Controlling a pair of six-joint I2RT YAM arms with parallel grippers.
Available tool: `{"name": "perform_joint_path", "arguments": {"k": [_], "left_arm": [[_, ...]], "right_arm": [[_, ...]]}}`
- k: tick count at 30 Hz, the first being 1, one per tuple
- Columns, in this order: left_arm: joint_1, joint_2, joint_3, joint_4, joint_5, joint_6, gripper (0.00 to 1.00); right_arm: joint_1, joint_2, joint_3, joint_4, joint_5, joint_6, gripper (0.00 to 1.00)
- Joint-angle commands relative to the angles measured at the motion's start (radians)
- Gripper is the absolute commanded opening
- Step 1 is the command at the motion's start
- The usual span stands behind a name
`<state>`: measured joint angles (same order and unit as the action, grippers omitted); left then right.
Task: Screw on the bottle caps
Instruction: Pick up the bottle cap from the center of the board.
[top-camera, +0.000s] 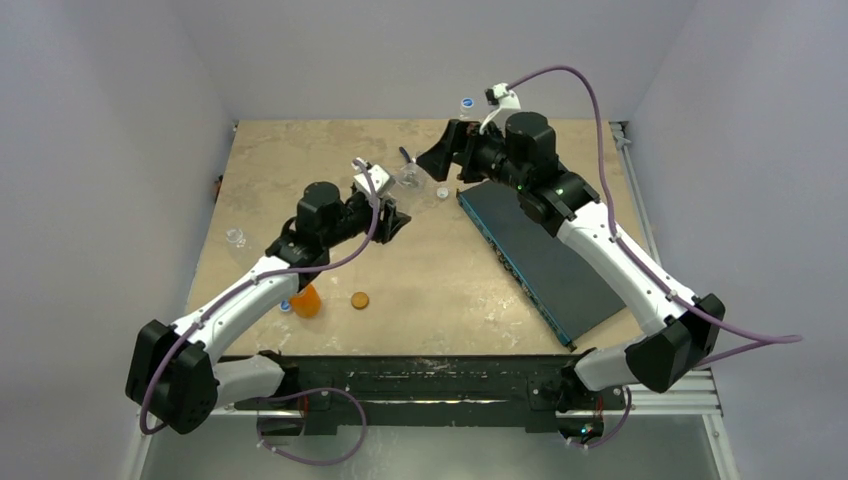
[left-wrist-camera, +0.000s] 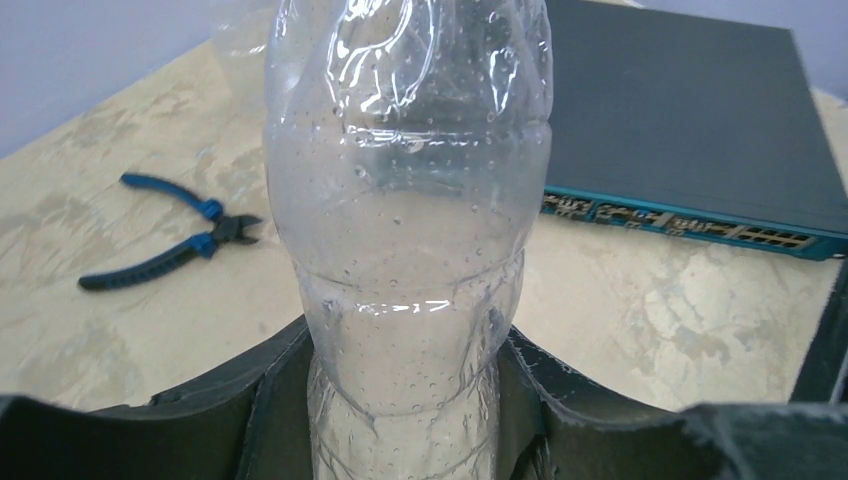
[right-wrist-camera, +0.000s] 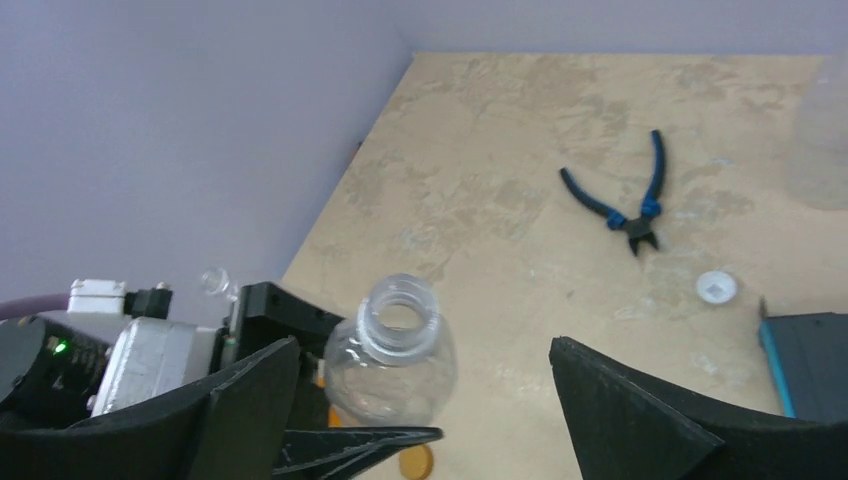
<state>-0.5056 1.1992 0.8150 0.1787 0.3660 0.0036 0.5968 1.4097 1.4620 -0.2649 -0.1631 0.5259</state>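
My left gripper (top-camera: 396, 212) (left-wrist-camera: 405, 375) is shut on the lower body of a clear bottle (left-wrist-camera: 405, 200) (top-camera: 408, 180) and holds it upright. Seen from the right wrist, the bottle's neck (right-wrist-camera: 398, 312) is open, with no cap on it. Just above and beside that neck, my right gripper (top-camera: 438, 160) (right-wrist-camera: 420, 400) stands wide open and holds nothing. On the table to its right lies a whitish cap (right-wrist-camera: 716, 287) (top-camera: 442, 192). A squat orange bottle (top-camera: 306, 300), a flat orange cap (top-camera: 360, 299) (right-wrist-camera: 415, 462) and a blue cap (top-camera: 285, 306) sit near the left arm.
Blue-handled pliers (left-wrist-camera: 170, 240) (right-wrist-camera: 625, 200) lie behind the held bottle. A dark network switch (top-camera: 540, 255) (left-wrist-camera: 690, 130) lies slantwise on the right. Another clear bottle (top-camera: 236, 238) stands at the left edge. One with a blue cap (top-camera: 466, 103) stands at the back.
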Motion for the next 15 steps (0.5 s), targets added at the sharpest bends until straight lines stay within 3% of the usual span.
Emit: {"name": "perform_joint_path", "arguments": {"k": [1,8,15], "left_arm": [[0.049,-0.052,0.055,-0.099,-0.159,0.026,0.33],[0.09,-0.127,0.048,-0.155,-0.288,0.004,0.32],[0.091,-0.186,0.067,-0.207,-0.25,0.009,0.32]], "right_arm": [[-0.08,0.001,0.014,-0.01,0.078,-0.025,0.99],[-0.083,0.203,0.033,-0.039,0.205,-0.081,0.68],[-0.074,0.567,0.254,-0.099,0.339,-0.172,0.51]]}}
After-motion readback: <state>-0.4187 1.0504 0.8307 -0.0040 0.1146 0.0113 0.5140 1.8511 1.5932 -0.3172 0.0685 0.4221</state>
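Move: The white cap lies on the table some 16 cm ahead of the right hand, about 2 cm to its right and roughly 35 cm below. The black box's near-left corner is about 3 cm right of the cap, the pliers some 5 cm farther out and 9 cm left of it, and the capped bottle about 11 cm beyond and 5 cm right of it. From the left hand, the cap is roughly 19 cm ahead, 10 cm right and 23 cm below. The empty right hand swings clear of the open bottle, at first forward and to the right nearly level, then dives on down and forward towards the white cap, about 16 cm down and 12 cm forward in all, while its fingers tip down, turn somewhat clockwise and narrow from wide open to about half. The left hand keeps its grip on the uncapped bottle and carries it about 8 cm to the left, away from the right hand, turning some 20 degrees counter-clockwise and ending slightly higher. ##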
